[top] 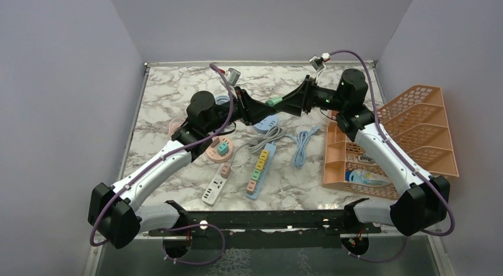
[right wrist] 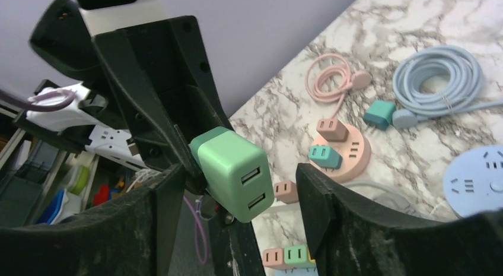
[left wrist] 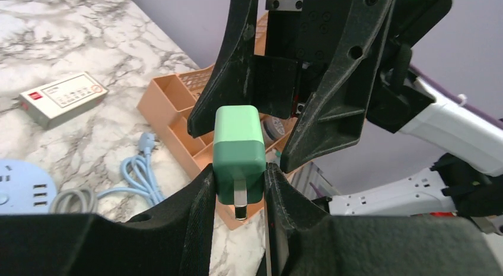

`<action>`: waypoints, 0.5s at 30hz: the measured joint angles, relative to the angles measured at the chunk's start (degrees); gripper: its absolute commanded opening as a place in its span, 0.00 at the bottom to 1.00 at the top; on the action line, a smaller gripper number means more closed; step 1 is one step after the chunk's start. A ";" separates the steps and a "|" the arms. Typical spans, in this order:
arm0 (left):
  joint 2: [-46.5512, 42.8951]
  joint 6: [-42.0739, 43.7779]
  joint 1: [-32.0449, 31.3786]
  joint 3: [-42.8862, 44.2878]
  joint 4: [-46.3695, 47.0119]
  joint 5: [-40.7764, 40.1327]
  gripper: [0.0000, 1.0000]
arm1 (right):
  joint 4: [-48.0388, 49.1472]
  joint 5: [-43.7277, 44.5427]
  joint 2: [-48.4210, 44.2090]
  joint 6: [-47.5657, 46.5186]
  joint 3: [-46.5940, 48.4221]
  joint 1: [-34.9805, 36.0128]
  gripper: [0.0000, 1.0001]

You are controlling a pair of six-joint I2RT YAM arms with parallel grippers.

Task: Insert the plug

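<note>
The plug (top: pixel 274 101) is a small green block with two USB ports on one face and metal prongs on the other. It hangs in mid-air above the back of the table, between the two arms. My left gripper (left wrist: pixel 240 187) is shut on its darker green prong end (left wrist: pixel 238 163). My right gripper (right wrist: pixel 237 181) stands open around the port end of the plug (right wrist: pixel 234 172), with a clear gap to its right finger (right wrist: pixel 332 216). In the left wrist view the right gripper's black fingers (left wrist: pixel 332 98) straddle the plug from above.
Below lie a round pink power strip (top: pixel 218 150) with small plugs in it, a long blue strip (top: pixel 261 169) with coloured plugs, a white strip (top: pixel 215 190) and a round blue strip (top: pixel 265 123). Loose blue cable (top: pixel 302 145) lies mid-table. An orange basket (top: pixel 415 127) stands at the right.
</note>
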 measured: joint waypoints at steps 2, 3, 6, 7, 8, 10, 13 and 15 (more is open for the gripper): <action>0.00 -0.74 0.09 0.07 0.83 1.86 0.08 | 4.81 -0.61 -1.57 2.97 -2.58 0.00 0.60; -0.02 -1.01 0.11 0.09 1.16 2.34 0.08 | 6.91 -0.83 -2.16 4.33 -3.54 0.00 0.57; -0.02 -1.70 0.22 0.11 2.21 3.56 0.08 | 13.70 -1.57 -3.17 8.63 -5.84 0.00 0.49; -0.04 -2.21 0.31 0.11 2.75 4.00 0.08 | 15.54 -1.81 -3.26 10.01 -6.27 0.00 0.46; -0.11 -2.54 0.39 0.13 3.28 4.35 0.08 | 17.27 -2.05 -3.26 11.15 -6.60 0.00 0.42; -0.35 -3.17 0.48 0.28 4.24 5.03 0.08 | 20.37 -2.43 -3.26 13.88 -6.97 -0.09 0.37; -0.94 -3.82 0.50 0.79 5.33 5.51 0.08 | 24.50 -3.02 -3.23 17.05 -6.99 -0.24 0.35; -1.42 -4.26 0.57 0.81 6.25 5.86 0.08 | 26.91 -3.50 -3.19 18.78 -6.99 -0.24 0.42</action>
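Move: The left hand already pinches the green plug by its prong side, the plug's middle about 1 cm forward and 1 cm right of that hand. From the right hand, whose open jaws already straddle the plug's free end, it lies some 2 cm to the left and 1 cm higher. Over 30 cm beneath the right hand lie the blue round socket, about 8 cm ahead and 3 cm left, and the blue strip, roughly 11 cm back and 4 cm left. The right hand closes its fingers around the free end of the green plug, narrowing its opening by about half and apparently coming to pinch the plug's sides, while it rises about 5 cm, draws back some 2 cm and tips its left-pointing fingers upward by roughly 10 degrees. The left hand goes along with it, up about 4 cm and back some 2 cm, turning slightly clockwise and keeping its own pinch on the plug's prong side. ##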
